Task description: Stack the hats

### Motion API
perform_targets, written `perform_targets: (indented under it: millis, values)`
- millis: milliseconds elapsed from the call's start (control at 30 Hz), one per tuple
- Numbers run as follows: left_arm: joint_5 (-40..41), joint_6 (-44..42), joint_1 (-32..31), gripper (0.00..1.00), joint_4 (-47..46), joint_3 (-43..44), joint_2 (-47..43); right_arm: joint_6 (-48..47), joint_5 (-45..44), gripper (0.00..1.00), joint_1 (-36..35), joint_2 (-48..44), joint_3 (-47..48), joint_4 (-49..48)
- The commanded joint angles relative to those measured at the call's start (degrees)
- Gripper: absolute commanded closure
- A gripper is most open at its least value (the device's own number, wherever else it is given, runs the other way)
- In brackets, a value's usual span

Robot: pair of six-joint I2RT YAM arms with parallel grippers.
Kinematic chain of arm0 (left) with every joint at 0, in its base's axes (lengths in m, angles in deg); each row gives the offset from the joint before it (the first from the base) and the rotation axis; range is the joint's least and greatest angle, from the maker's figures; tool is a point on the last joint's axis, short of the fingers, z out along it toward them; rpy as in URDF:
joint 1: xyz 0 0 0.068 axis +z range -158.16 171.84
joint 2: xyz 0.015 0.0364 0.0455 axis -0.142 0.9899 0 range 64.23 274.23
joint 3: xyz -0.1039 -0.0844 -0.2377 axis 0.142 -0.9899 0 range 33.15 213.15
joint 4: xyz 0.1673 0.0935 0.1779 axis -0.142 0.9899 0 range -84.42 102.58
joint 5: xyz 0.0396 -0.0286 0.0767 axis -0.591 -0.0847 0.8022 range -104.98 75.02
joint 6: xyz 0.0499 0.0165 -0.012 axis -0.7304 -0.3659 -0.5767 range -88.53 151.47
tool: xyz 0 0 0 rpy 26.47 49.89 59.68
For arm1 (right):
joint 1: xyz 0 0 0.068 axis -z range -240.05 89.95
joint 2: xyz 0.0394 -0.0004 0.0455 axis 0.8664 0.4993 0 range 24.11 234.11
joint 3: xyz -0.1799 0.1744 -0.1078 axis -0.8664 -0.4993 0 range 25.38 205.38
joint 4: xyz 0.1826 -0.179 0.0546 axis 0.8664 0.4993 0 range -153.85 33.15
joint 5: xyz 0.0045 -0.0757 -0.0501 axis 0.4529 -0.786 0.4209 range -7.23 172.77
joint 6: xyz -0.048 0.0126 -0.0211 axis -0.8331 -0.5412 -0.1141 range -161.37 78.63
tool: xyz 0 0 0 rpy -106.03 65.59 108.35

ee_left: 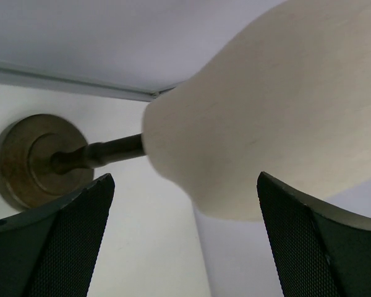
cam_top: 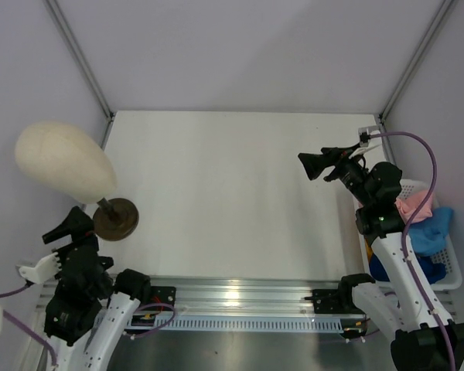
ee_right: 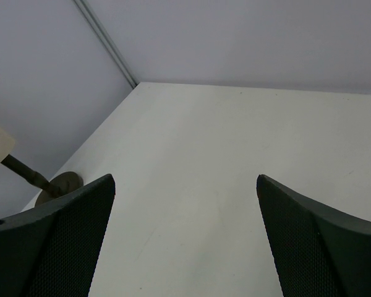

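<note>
The hats lie bunched in a white basket [cam_top: 451, 283] off the table's right edge: a pink hat [cam_top: 412, 207], a light blue hat [cam_top: 438, 229] and darker blue fabric [cam_top: 380, 269] partly hidden behind my right arm. My right gripper [cam_top: 315, 161] hangs open above the table's right side, left of the basket, with nothing between its fingers [ee_right: 185, 179]. At the left, my left gripper [cam_top: 66, 224] is open and empty, just below the cream head form [ee_left: 266, 105].
The cream head form [cam_top: 62, 158] leans on a thin stem over its dark brown round base [cam_top: 114, 219] at the table's left edge. The base [ee_right: 59, 185] also shows in the right wrist view. Pale walls and metal posts enclose the white table [cam_top: 232, 193].
</note>
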Motion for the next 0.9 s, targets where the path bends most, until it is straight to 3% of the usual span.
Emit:
perform_targets:
  millis: [0, 167, 400, 600, 733, 867]
  values:
    - [-0.3, -13.4, -0.3, 0.00, -6.1, 6.8, 7.7, -0.9, 0.0, 0.01, -1.7, 1.3, -0.3, -4.6]
    - [2.8, -14.7, -0.3, 0.01, -3.8, 12.0, 13.7, -2.6, -0.4, 0.01, -3.5, 1.7, 0.4, -4.3]
    - [0.5, -31.3, 0.2, 0.01, -19.3, 14.7, 14.6, -1.0, 1.6, 0.00, -4.0, 3.5, 0.8, -5.2]
    - [0.7, -30.3, 0.3, 0.01, -13.1, 26.2, 24.5, 0.0, 3.9, 0.00, -5.3, 6.2, 1.8, -5.1]
    - [6.0, -29.6, 0.4, 0.01, -12.6, 23.0, 21.5, -0.3, 4.4, 0.01, -6.2, 6.3, 2.3, -4.3]
    - [6.8, -40.8, 0.6, 0.00, -26.7, 17.4, 17.2, 0.7, 4.6, 0.01, -7.4, 6.7, 2.8, -4.9]
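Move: The cream head form stands about 12 cm ahead of my left hand, hardly to either side, with its middle some 8 cm higher. Its round dark stand foot is 12 cm ahead as well, about 25 cm below the hand. From my right hand the head form is roughly 62 cm to the left, about level fore and aft and in height; the basket of cloths sits some 32 cm to its right, 10 cm back and 28 cm below. I raise my empty left hand about 12 cm in front of the head form, from its lower part to around its middle, topping out near 14 cm before easing down slightly. I roll its left side up some 15 degrees and keep the fingers wide open. Meanwhile my open right hand drifts about 5 cm left and 2.5 cm down, away from the basket, turning 10 degrees counter-clockwise. ##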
